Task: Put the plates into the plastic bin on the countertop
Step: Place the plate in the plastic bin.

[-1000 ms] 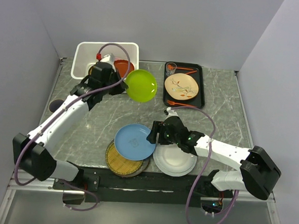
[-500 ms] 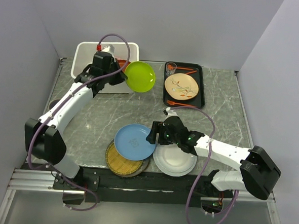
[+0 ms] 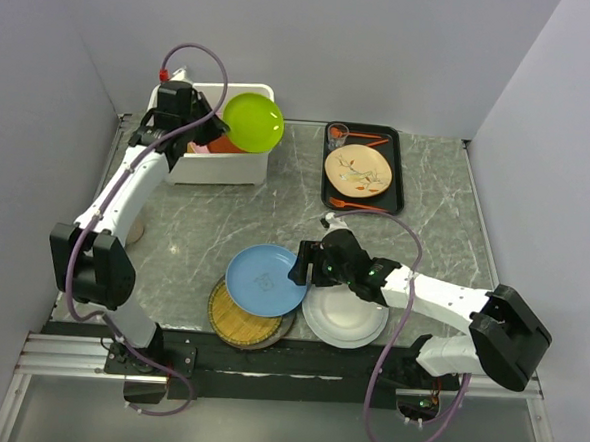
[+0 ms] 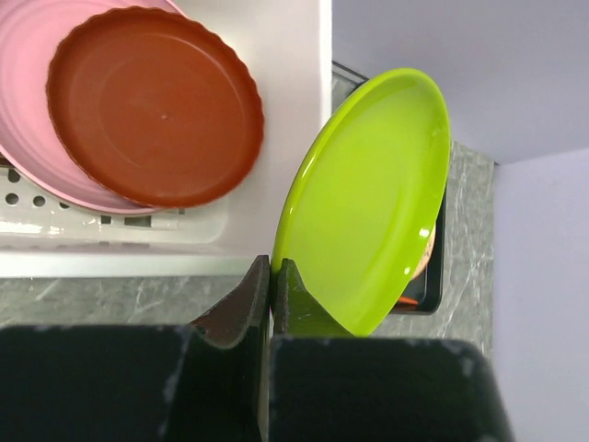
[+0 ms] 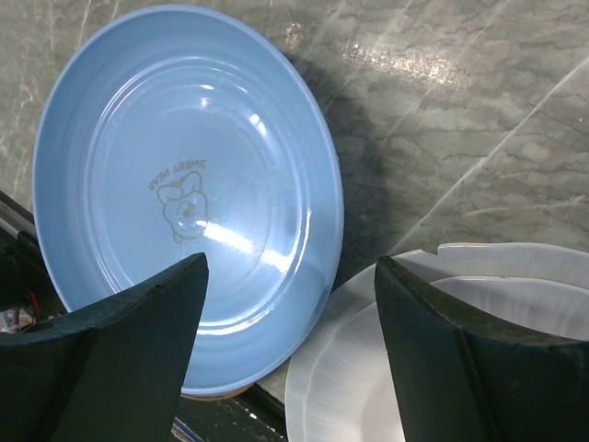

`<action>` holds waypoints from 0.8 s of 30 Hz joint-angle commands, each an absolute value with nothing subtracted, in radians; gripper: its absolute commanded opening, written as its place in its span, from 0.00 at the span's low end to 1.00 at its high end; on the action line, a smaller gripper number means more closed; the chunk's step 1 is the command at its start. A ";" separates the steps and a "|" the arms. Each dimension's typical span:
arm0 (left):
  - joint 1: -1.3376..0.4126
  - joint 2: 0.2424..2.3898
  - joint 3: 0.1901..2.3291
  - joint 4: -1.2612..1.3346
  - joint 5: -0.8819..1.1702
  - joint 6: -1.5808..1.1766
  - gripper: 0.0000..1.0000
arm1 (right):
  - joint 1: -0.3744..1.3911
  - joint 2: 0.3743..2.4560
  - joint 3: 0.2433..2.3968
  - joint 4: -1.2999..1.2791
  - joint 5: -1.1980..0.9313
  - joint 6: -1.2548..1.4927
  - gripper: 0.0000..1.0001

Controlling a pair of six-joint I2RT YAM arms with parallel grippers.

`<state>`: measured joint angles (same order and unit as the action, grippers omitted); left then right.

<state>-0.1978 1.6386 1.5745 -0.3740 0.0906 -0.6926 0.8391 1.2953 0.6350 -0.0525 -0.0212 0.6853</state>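
Note:
My left gripper is shut on the rim of the lime green plate, held tilted over the right wall of the white plastic bin. In the left wrist view the jaws pinch the plate. A red-brown plate lies on a pink plate inside the bin. My right gripper stands open around the right edge of the blue plate, beside the white plate. The blue plate rests on a gold-patterned brown plate on the countertop.
A black tray at the back right carries a peach flower plate and orange cutlery. Grey walls close in the left, back and right. The near plates sit close to the table's front edge.
My left arm has carried the lime green plate up and to the left, from beside the bin to over its right side. My right gripper has stayed in place, open.

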 commanded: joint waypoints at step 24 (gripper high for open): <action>-0.055 1.851 1.790 -0.301 0.199 -0.778 0.01 | 0.822 1.304 0.672 -0.032 -0.021 0.661 0.81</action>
<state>-0.0643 1.8473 1.7256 -0.3416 0.1738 -0.7723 0.8322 1.2995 0.6388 -0.0517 -0.0277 0.6800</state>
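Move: The white bin that the green plate is being taken to has its middle about 12 cm ahead of the left hand, 8 cm to its left and some 22 cm below. In the bin lie the brown plate, roughly 13 cm ahead and 3 cm left of the hand, and the pink plate, about 15 cm ahead and 8 cm left, both some 23 cm below. From the right hand the bin lies around 35 cm ahead and 25 cm left, nearly level. Forward and to its left goes the left hand, about 6 cm out and 4–5 cm across, sinking a couple of centimetres mostly in the first half and slowing towards the end. Its shut fingers keep their pinch on the green plate's left edge, carrying the plate in over the bin while the wrist turns slightly counter-clockwise and the hand's left side dips about 5 degrees. ##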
